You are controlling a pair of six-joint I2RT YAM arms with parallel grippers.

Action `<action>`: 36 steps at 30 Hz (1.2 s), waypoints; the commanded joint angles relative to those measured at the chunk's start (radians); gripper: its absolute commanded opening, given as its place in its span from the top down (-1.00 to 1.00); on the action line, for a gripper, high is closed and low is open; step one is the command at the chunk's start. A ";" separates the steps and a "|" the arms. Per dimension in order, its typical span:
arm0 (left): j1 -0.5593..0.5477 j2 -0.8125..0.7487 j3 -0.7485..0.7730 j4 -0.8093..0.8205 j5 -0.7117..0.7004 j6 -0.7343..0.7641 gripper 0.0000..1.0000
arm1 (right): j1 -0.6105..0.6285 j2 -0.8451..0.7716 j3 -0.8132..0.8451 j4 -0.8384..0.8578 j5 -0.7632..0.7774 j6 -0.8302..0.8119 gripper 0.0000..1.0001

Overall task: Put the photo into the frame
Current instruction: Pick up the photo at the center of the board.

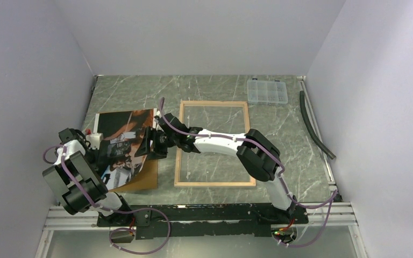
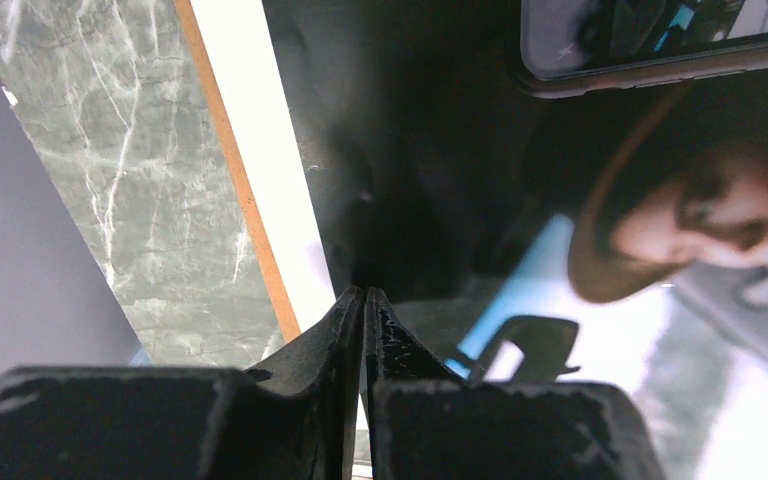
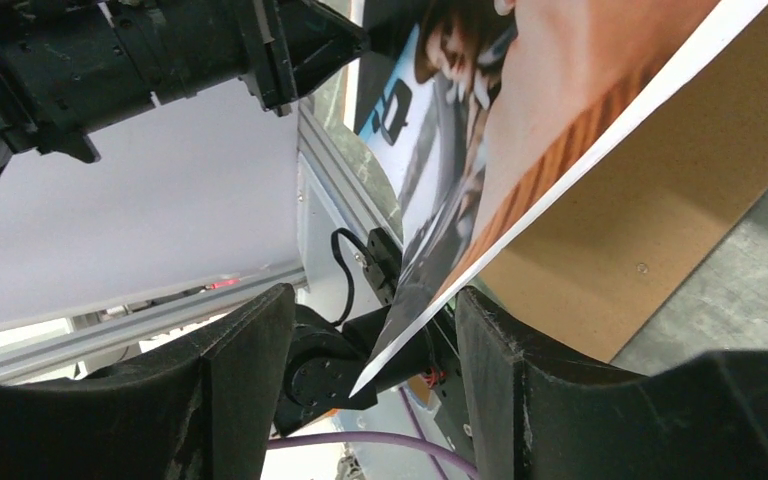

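Note:
The photo (image 1: pixel 125 124) is a glossy dark print with orange and skin tones, lifted at a slant over the brown backing panel (image 1: pixel 143 180) at the left. My left gripper (image 1: pixel 114 148) is shut on its near left part; in the left wrist view the jaws (image 2: pixel 363 296) meet on the sheet (image 2: pixel 660 220). My right gripper (image 1: pixel 147 144) is open at the photo's right edge. In its wrist view the white-bordered edge of the photo (image 3: pixel 520 100) runs down between the fingers (image 3: pixel 370 345), touching neither. The frame (image 1: pixel 215 102) lies flat mid-table, wood side up, with nothing in it.
A clear plastic compartment box (image 1: pixel 267 91) sits at the back right. A black hose (image 1: pixel 316 129) runs along the right wall. The backing panel (image 3: pixel 660 220) lies under the raised photo, on the marbled table (image 1: pixel 290 140). Walls close in on the left, back and right.

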 commanded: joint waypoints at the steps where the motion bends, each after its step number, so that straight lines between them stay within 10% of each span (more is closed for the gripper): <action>1: 0.001 0.031 -0.058 -0.066 0.059 0.012 0.78 | 0.000 -0.027 -0.021 0.031 -0.014 0.008 -0.25; 29: 0.000 -0.001 -0.016 -0.167 0.119 -0.001 0.83 | 0.007 0.053 -0.052 -0.021 0.036 0.111 0.15; 36: -0.001 -0.016 -0.002 -0.188 0.122 0.003 0.77 | 0.007 0.042 -0.033 -0.061 0.051 0.081 0.72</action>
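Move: The photo's raised right edge already runs between the right hand's open fingers, within about 1 cm to the left and 1 cm below. The brown board's middle is some 11 cm to this hand's left, 4 cm ahead and 13 cm down; the wooden frame's middle is about 26 cm right, 6 cm ahead and 13 cm down. From the left hand, shut on the photo just inside its left border, the photo's middle is about 10 cm right and 7 cm ahead, level. The right hand comes to pinch the photo's raised edge: it sinks about 6.5 cm towards the board, easing slightly right and tilting its fingers some 10 degrees further down, then closes them on the edge. Meanwhile the left hand's shut fingertips keep resting on the photo and slide about 2.5 cm right and a little back, away from its left border. ##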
